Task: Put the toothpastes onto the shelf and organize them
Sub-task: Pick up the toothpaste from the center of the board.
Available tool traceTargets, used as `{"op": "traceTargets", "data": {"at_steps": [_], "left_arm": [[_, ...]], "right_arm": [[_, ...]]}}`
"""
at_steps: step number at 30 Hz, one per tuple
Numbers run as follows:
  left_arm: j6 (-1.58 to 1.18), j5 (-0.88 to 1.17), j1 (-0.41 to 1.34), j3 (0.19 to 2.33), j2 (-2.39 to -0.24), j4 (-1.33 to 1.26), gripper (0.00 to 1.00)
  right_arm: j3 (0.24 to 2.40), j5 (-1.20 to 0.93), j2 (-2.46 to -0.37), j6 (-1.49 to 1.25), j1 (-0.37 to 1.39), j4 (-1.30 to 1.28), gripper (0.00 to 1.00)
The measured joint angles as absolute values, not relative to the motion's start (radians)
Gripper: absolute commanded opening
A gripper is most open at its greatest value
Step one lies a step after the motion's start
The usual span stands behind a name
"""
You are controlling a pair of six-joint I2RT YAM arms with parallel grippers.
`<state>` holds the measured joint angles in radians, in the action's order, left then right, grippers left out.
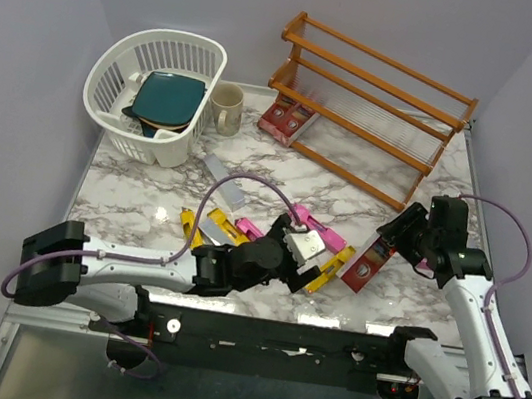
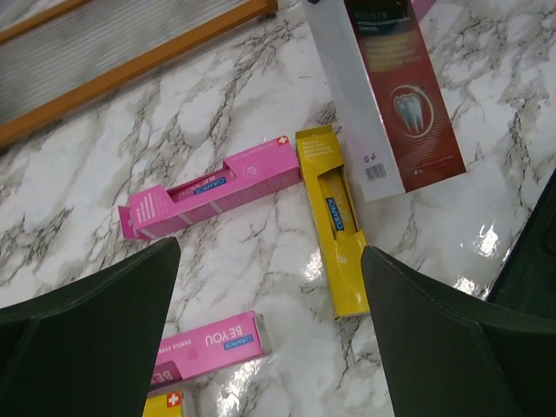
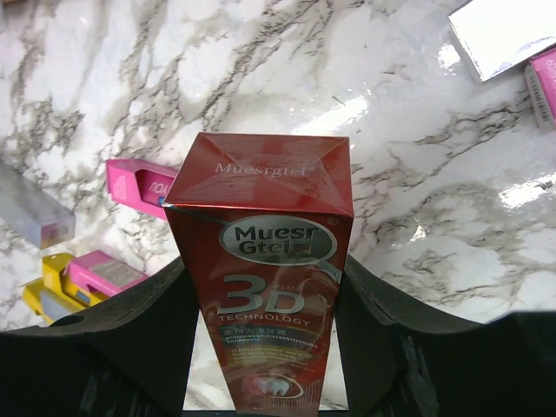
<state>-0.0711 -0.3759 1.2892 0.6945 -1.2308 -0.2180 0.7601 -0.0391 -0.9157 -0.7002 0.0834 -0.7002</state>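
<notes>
My right gripper (image 3: 261,269) is shut on a red toothpaste carton (image 3: 261,287), gripping its two long sides. In the top view this carton (image 1: 369,265) slants down from the right gripper (image 1: 395,234) toward the marble, right of the loose pile. My left gripper (image 2: 269,261) is open above the marble with nothing between its fingers. A pink carton (image 2: 213,187), a yellow carton (image 2: 334,221) and another pink one (image 2: 208,347) lie flat below it. Two red cartons (image 1: 287,119) sit at the left end of the shelf's (image 1: 372,105) bottom tier.
A white basket (image 1: 109,104) holding a teal plate stands at the back left, with a beige mug (image 1: 227,108) beside it. Silver-grey cartons (image 1: 223,181) lie in front of the mug. Yellow and pink cartons (image 1: 231,229) lie scattered by the left gripper (image 1: 306,256).
</notes>
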Motion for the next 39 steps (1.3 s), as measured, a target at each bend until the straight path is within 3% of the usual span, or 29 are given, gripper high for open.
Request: {"op": "traceTargets", "data": {"at_steps": [15,24,39], "left_arm": [[0.12,-0.494,1.485,0.854,-1.57,-0.5,0.99],[0.069,-0.694,1.497,0.948,-1.67,-0.488,0.99],[-0.035,-0.837,1.534,1.134,-1.851,-0.301,0.95]], "right_arm": [[0.77,-0.145,-0.887,-0.759,0.083,-0.707,0.38],[0.77,-0.153,-0.873,-0.77,0.083,-0.707,0.39],[0.768,-0.17,-0.873,-0.786,0.083,-0.704,0.39]]}}
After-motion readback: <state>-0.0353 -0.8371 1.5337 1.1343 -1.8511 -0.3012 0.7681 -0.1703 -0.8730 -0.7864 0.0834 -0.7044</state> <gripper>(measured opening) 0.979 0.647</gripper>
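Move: The red toothpaste box, already held by the right hand near its far end, slants down towards the left hand. Its middle is about 15 cm to the left hand's right, 3 cm ahead and 7 cm below; from the right hand it is 5 cm back, 3 cm left and 4 cm below. On the table, some 16 cm below the left hand, the yellow box lies about 9 cm right and 1 cm ahead, the pink box 4 cm right and 9 cm ahead. The left hand, fingers wide open throughout, reaches about 12 cm to the right towards the free lower end of the red toothpaste box, drawing back about 4 cm on the way and then regaining half of that, tips its fingers up some 10 degrees, and finally sinks about 4 cm while turning counter-clockwise to line the open fingers up with the box. The right hand keeps its grip on the far end and brings the box a couple of centimetres left and up, rolling slightly so that its left side rises, and then almost stands still to present it. ##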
